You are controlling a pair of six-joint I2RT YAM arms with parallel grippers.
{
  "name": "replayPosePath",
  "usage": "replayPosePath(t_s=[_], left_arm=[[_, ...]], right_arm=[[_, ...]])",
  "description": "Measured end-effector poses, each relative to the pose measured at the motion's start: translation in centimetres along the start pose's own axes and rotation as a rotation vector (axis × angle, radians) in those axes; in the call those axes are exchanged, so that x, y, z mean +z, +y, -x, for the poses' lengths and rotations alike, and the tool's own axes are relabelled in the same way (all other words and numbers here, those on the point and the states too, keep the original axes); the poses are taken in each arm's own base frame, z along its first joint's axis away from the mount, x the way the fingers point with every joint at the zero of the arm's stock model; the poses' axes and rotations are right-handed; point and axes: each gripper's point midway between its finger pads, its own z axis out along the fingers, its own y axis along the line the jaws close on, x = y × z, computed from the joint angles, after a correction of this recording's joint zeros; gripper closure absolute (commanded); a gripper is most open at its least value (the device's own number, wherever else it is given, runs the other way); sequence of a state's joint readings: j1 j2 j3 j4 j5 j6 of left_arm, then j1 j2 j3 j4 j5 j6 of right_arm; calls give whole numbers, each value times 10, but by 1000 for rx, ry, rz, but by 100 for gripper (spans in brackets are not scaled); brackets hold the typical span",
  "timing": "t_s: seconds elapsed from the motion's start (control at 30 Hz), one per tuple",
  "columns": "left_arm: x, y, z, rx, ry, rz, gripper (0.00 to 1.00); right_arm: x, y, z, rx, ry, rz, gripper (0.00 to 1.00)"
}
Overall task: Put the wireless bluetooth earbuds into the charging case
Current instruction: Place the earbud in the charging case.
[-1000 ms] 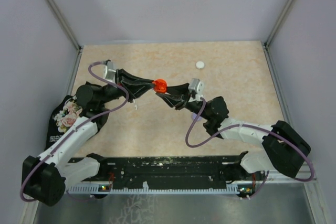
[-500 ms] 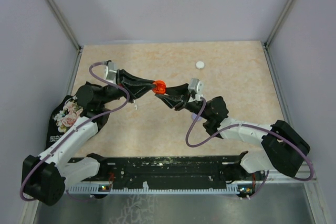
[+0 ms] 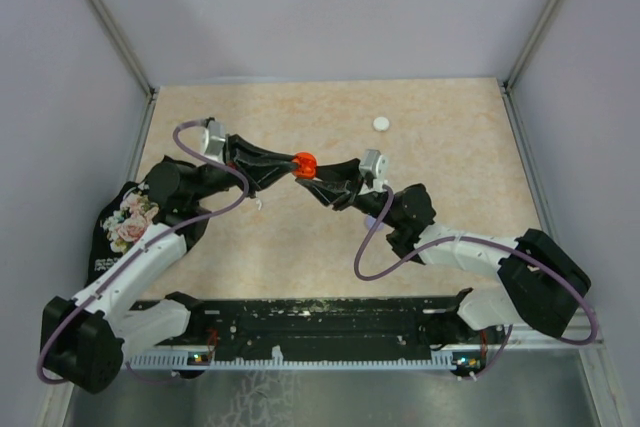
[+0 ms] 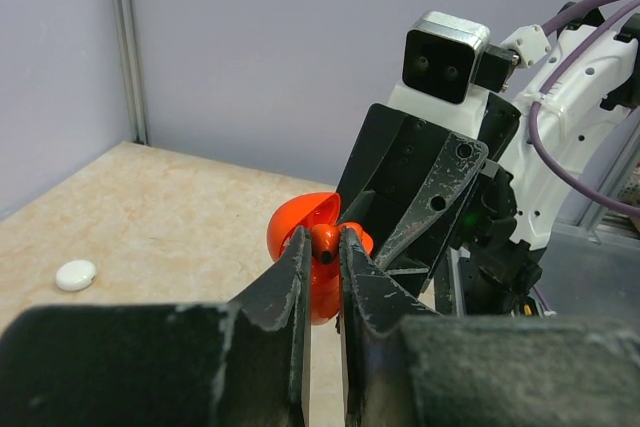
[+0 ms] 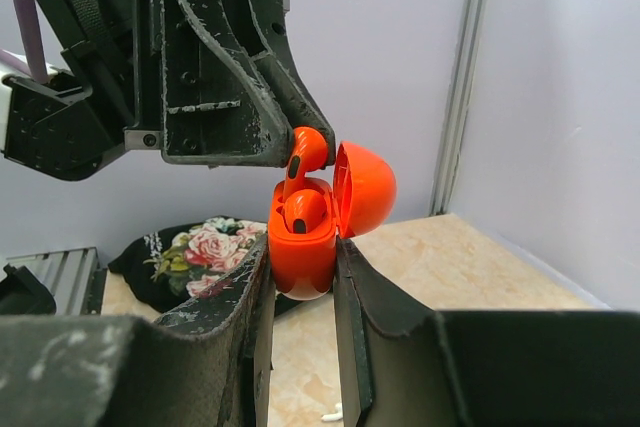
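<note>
An orange-red charging case (image 5: 300, 247) with its lid open is held above the table, and my right gripper (image 5: 302, 259) is shut on its body. One red earbud (image 5: 306, 213) sits in the case. My left gripper (image 4: 323, 237) is shut on a second red earbud (image 4: 324, 243), whose stem reaches down into the case's other slot (image 5: 296, 179). In the top view the two grippers meet at the case (image 3: 304, 161) over the table's middle, the left gripper (image 3: 289, 165) coming from the left and the right gripper (image 3: 314, 175) from the right.
A small white round case (image 3: 381, 123) lies at the back of the table. A white earbud (image 5: 332, 414) lies on the table below the grippers. A black floral cloth (image 3: 124, 223) is under the left arm. Grey walls enclose the table on three sides.
</note>
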State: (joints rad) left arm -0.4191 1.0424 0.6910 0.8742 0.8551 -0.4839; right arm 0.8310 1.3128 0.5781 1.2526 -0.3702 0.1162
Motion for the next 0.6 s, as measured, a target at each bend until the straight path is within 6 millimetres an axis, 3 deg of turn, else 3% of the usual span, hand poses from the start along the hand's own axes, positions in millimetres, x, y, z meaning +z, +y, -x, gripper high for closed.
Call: replayPosePath(t_s=[0.17,0.6], left_arm=[[-2,0,-2,14,14,8,81],[-3,-3,-7,6,41,4,35]], right_arm=[[0,0,0,0,0,-2,100],[-1,-5,-2,-7,9,-25,100]])
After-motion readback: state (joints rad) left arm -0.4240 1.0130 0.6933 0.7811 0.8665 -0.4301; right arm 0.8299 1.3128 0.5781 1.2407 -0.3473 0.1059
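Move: Just below the left fingertips, which pinch the last earbud, the open charging case lies some 2 cm to that hand's right and 2 cm down, level with it fore and aft. The lavender disc is on the table, about 17 cm right, 3 cm farther out and 35 cm down; the white disc, equally low, is roughly 28 cm ahead and 20 cm right. For the right hand the case is already in its grip, its middle 1 cm left of and 1 cm above the hand point. Easing the earbud down by about 1 cm into the free slot beside the seated one, the left hand then spreads its fingers from nearly shut to a bit over half open, letting go of the bud and staying just over the case with its wrist barely turning. The right hand keeps its pinch on the case and holds it almost still. ##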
